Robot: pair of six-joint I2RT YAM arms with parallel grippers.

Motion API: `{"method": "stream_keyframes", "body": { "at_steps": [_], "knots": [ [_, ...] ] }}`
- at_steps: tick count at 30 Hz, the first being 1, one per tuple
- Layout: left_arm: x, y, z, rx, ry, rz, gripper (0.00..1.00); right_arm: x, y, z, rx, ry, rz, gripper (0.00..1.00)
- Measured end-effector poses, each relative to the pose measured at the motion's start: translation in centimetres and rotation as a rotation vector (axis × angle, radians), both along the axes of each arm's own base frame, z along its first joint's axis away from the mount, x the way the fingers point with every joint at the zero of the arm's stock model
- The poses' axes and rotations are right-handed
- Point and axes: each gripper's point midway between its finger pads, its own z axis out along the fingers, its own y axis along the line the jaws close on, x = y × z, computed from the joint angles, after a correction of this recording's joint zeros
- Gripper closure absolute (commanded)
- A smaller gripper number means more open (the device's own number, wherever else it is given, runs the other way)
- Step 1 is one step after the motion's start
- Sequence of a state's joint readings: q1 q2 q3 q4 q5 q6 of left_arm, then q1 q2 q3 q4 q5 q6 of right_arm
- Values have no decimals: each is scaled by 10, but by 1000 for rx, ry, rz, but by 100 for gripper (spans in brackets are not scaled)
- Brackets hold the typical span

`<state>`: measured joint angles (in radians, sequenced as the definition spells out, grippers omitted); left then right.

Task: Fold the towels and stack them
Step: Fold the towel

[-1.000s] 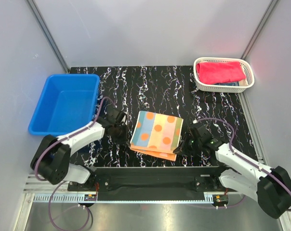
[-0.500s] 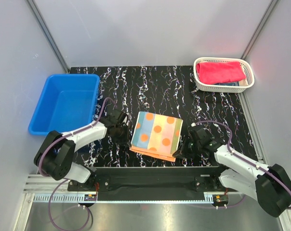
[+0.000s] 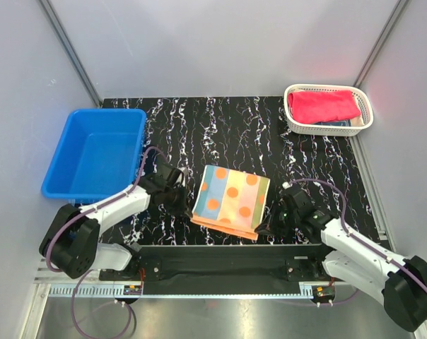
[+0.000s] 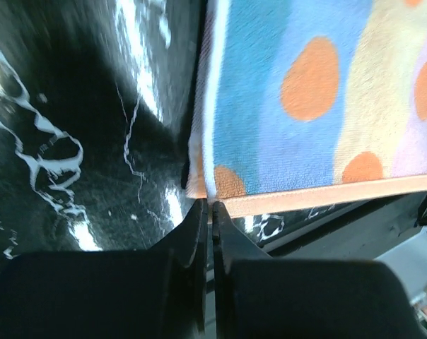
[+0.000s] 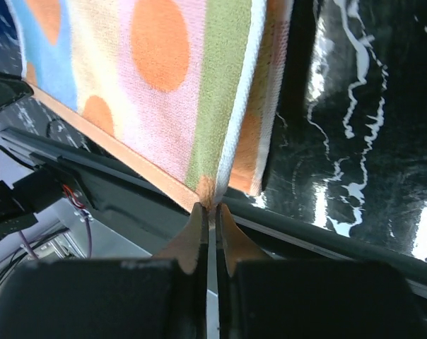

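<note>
A striped towel with orange dots (image 3: 231, 200) and an orange-peach edge lies folded mid-table. My left gripper (image 3: 186, 209) is shut on its near-left corner, seen close in the left wrist view as the towel (image 4: 305, 106) pinched at the left gripper (image 4: 209, 206). My right gripper (image 3: 264, 227) is shut on the near-right corner; in the right wrist view the towel (image 5: 164, 85) hangs lifted from the right gripper (image 5: 209, 207), with an orange layer below. A pink-red towel (image 3: 323, 106) lies in the white basket (image 3: 366, 121) at the far right, over a dark cloth mostly hidden.
A blue bin (image 3: 93, 152) stands at the far left of the black marbled table (image 3: 220, 127). The black rail (image 3: 220, 256) runs along the near edge just below the towel. Grey walls close both sides and the back.
The right gripper has drawn slightly toward the near edge with the towel's near-right corner, and the towel has shifted slightly nearer and turned a little. The basket and bin have not moved.
</note>
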<state>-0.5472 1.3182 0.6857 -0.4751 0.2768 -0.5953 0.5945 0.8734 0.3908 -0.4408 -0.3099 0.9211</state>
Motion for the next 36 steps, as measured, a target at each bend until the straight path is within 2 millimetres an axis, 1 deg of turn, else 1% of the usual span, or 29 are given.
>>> {"method": "stream_keyframes", "body": {
  "at_steps": [1,2,4,5,7,8,9,12,14,16,20,22,24,27,29,30,31,33,35,36],
  "knots": [
    [-4,1,-4,3,17,1,100,-4,-1,-5,-2,18,2,96],
    [-9,2,-8,3,36,-3,100,-7,-2,-9,-2,33,5,93],
    [-11,1,-13,8,58,-7,99,-10,-1,-11,4,48,7,85],
    [-11,1,-14,9,60,-7,94,-10,1,-12,14,51,9,79],
    [-11,1,-16,13,62,-9,76,-11,3,-14,23,63,16,73],
    [-11,2,-16,15,62,-9,73,-12,4,-15,24,71,19,71],
    [-11,2,-16,19,62,-7,72,-13,3,-17,20,80,21,69],
    [-11,5,-16,36,66,-3,68,-17,2,-19,12,98,26,67],
    [-9,6,-11,46,64,-3,68,-17,0,-17,-5,107,21,66],
    [-1,2,-2,39,39,-8,67,-13,-1,-12,-24,102,9,67],
    [22,-15,20,-18,-35,-24,67,12,4,5,-44,42,-26,67],
    [29,-23,22,-50,-50,-35,68,23,7,8,-56,23,-38,68],
    [32,-30,14,-66,-33,-44,69,30,7,1,-86,24,-45,68],
    [29,-32,-10,-63,19,-40,69,33,1,-19,-159,56,-46,69],
    [18,-26,-24,-48,61,-23,71,31,-6,-32,-213,80,-46,70],
    [13,-25,-26,-53,81,-8,71,31,-10,-38,-241,89,-48,70],
    [12,-24,-25,-62,77,4,70,29,-13,-41,-262,97,-51,70],
    [9,-22,-20,-74,63,27,67,31,-18,-41,-289,82,-52,70],
    [6,-20,-8,-90,40,50,65,32,-26,-38,-332,58,-53,69],
    [8,-20,0,-105,17,54,64,33,-30,-35,-349,46,-52,69]
  ]
}}
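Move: Both grippers already pinch the towel's folded-over near edge, one at each corner. The near-left corner underneath lies about 1 cm back from the left hand and 3 cm below, with the towel's middle 3 cm ahead and 11 cm right and the blue bin some 17 cm ahead, 26 cm left. The near-right corner lies about 2 cm back from the right hand and 4 cm below, with the towel's middle 8 cm ahead and 7 cm left. Lower both pinched corners 1 to 2 cm, drawing slightly back, and open the fingers to let them go. Lift both grippers forward over the towel by about 5 cm, the left also going right, then sink again; bring the left back and up a little over its corner, and ease the right rightward astride the right edge, tilting its fingers some 20 degrees steeper. ##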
